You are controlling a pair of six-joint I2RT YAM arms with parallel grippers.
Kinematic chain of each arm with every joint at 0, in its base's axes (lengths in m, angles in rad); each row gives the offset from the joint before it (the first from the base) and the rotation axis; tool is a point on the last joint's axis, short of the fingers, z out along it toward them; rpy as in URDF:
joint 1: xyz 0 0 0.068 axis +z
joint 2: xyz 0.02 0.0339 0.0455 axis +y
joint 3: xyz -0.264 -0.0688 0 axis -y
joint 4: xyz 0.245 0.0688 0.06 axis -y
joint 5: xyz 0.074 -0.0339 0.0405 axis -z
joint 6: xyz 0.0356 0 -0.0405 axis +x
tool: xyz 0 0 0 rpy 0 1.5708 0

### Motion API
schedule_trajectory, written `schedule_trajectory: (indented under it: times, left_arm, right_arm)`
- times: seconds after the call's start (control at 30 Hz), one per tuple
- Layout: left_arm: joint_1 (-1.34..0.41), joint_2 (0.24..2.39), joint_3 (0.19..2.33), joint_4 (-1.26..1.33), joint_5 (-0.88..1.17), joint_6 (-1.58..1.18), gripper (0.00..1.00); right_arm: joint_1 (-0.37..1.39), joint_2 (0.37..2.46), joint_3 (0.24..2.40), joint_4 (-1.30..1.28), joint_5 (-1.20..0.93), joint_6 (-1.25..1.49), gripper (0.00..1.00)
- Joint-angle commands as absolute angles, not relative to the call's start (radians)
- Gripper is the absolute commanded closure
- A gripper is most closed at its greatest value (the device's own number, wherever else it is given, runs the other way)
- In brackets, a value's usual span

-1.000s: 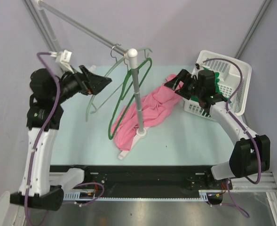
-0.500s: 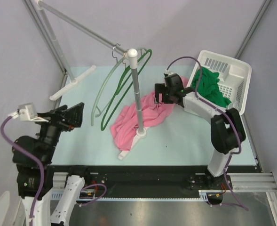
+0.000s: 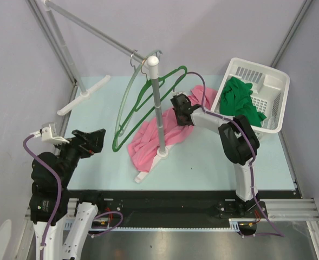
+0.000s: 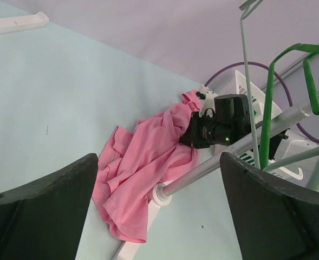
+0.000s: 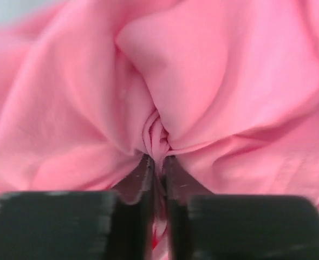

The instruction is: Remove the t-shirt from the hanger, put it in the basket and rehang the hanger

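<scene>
The pink t-shirt (image 3: pixel 148 142) lies crumpled on the table around the foot of the white stand pole (image 3: pixel 159 108), off the hangers. A dark green hanger (image 3: pixel 148 103) and a pale green hanger (image 3: pixel 128 97) hang bare from the rail. My right gripper (image 3: pixel 176 108) is low at the shirt's far right edge; in the right wrist view it (image 5: pixel 158 162) is shut on a pinched fold of the pink t-shirt (image 5: pixel 164 81). My left gripper (image 3: pixel 98 138) is open and empty, raised at the near left; its view shows the shirt (image 4: pixel 143 162) between its wide-apart fingers (image 4: pixel 40 211).
A white basket (image 3: pixel 273 81) holding a green garment (image 3: pixel 243 100) stands at the back right. A slanted metal rail (image 3: pixel 94 30) crosses the back left, with a white foot (image 3: pixel 83 95) on the table. The stand's base (image 3: pixel 162 151) sits mid-table.
My right arm left the basket, reached left to the pink shirt and shut on a fold. My left arm pulled back from the hangers to the near left. The hangers have swung.
</scene>
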State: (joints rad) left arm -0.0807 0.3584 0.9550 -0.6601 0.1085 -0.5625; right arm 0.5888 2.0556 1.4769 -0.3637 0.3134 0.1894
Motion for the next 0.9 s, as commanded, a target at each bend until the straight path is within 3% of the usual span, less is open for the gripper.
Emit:
schedule_trajectory:
  times: [0.0,0.13,0.43,0.6,0.87]
  left_arm:
    - [-0.075,0.373,0.975,-0.635,0.133,-0.583,0.02]
    - [-0.075,0.383,1.009,-0.650,0.150,-0.560,0.02]
    - [-0.075,0.387,1.026,-0.661,0.163,-0.557,0.01]
    - [-0.075,0.394,1.039,-0.663,0.167,-0.552,0.01]
    - [-0.075,0.403,1.034,-0.658,0.186,-0.555,0.00]
  right_arm:
    - [0.555,2.057,1.640,-0.339,0.397,0.173,0.99]
    - [0.462,1.932,1.748,-0.336,0.367,0.190,1.00]
    - [0.114,1.697,2.005,-0.214,-0.056,0.441,1.00]
    - [-0.079,1.553,1.976,-0.020,-0.135,0.586,1.00]
    - [-0.411,1.379,1.924,0.078,-0.244,0.776,1.00]
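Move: The right gripper is down in the pink t-shirt, whose spread-out middle lies about 4 cm to its left, 1 cm back and level with it. From the right hand, the white basket's middle is some 28 cm to the right, 9 cm ahead and 4 cm up; the rack post's foot lies roughly 14 cm back and 7 cm left. The t-shirt's middle is about 24 cm ahead of the left gripper, 19 cm to its right and 32 cm below. Finish shutting the right fingers on the pinched fold of pink t-shirt and sweep it up off the table, fast: about 57 cm up and 30 cm right, swinging roughly 12 cm forward on the way before drawing back again. Keep the pinch and tip the fingers from steeply down to forward and a little up, ending high over the basket's side of the table. ##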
